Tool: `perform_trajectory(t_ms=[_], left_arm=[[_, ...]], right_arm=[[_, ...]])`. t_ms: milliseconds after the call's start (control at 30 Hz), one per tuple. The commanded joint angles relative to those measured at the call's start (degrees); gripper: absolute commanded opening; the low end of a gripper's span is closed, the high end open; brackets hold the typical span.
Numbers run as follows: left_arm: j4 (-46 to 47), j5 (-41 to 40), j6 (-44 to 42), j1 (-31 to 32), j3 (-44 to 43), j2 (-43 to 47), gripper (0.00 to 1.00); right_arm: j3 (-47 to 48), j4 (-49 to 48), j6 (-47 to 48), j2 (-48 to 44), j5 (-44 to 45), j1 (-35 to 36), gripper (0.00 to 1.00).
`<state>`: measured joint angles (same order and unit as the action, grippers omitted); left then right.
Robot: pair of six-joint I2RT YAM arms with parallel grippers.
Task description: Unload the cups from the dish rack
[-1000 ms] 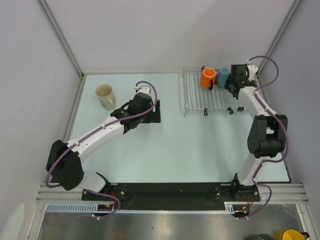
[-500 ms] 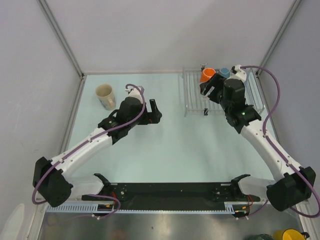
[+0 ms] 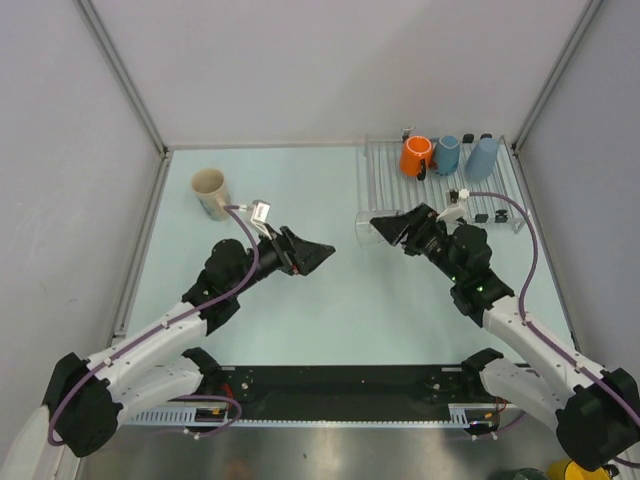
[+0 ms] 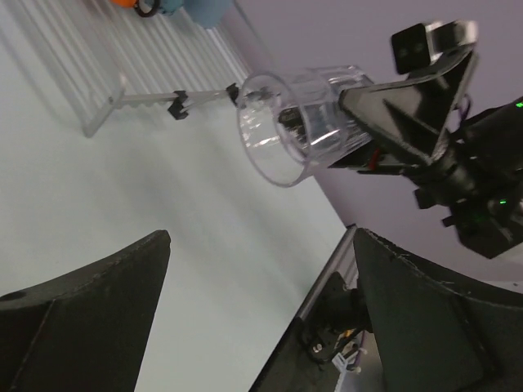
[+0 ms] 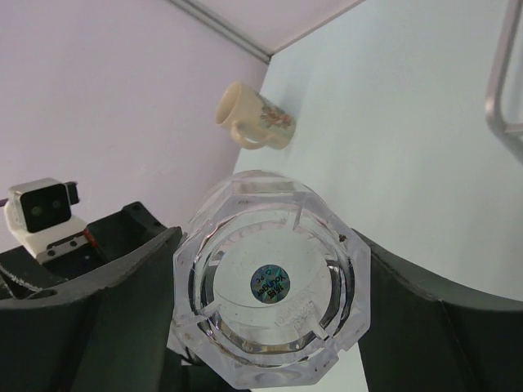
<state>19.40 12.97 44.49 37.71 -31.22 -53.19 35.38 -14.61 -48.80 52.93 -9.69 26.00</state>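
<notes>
A clear faceted glass cup (image 3: 371, 228) hangs on its side above the table, mouth to the left, with my right gripper (image 3: 392, 228) shut on its base end. The right wrist view shows the cup's bottom (image 5: 274, 286) wedged between both fingers. My left gripper (image 3: 318, 251) stands open and empty a short way left of the cup's mouth (image 4: 278, 131), not touching it. On the far rods of the dish rack (image 3: 400, 195) sit an orange mug (image 3: 415, 155), a teal-blue mug (image 3: 446, 153) and a light-blue cup (image 3: 482, 157). A beige mug (image 3: 210, 192) stands on the table at far left.
Walls and metal posts close in the table at the back and both sides. A yellow mug (image 3: 575, 470) sits off the table at the near right corner. The rack's near edge carries small black clips (image 3: 468, 196).
The right arm has left the rack's far end and carried the clear cup left over the table. The left arm has swung away from the beige mug toward the middle, jaws a little wider.
</notes>
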Motion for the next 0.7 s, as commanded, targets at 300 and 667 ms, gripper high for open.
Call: perform_trajectory(t_ms=[300,667], left_arm=[[23.48,6.01,7.10,1.66,2.13,-4.02,0.93],[29.55,8.39,8.51,3.42,2.57,-8.24,0.77]], right_arm=[[-7.07,-30.11,-10.97,5.16,-3.23,7.40,0.00],[-6.99,-42.69,-16.41,11.84,-4.72,10.74,0.00]])
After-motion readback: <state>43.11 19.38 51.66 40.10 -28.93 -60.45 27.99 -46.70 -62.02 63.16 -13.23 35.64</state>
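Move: The right hand still holds the clear cup by its base end, the cup's middle about 3 cm ahead and 3 cm left, and the left gripper it is taken to lies roughly 15 cm left, 5 cm back and nearly level. From the left hand the clear cup is some 12 cm right and 8 cm ahead, about level; the beige mug stands about 26 cm left, 22 cm out, well below. From the right hand, the orange cup is about 25 cm ahead and 14 cm right, the blue cup 8 cm right of the orange one, both some 14 cm lower. The right arm carries the clear cup, rim leading, about 7 cm left and 3 cm back towards the left gripper, dipping slightly before it rises, and swings some 15 degrees counter-clockwise while the finger ends tip up, its grip unchanged. The left hand comes to meet the cup, rising about 4 cm early on and edging some 3 cm right and a little back, its fingers turning clockwise and tipping up a bit, then starting to close from wide open around the rim end, though no touch can be made out. ##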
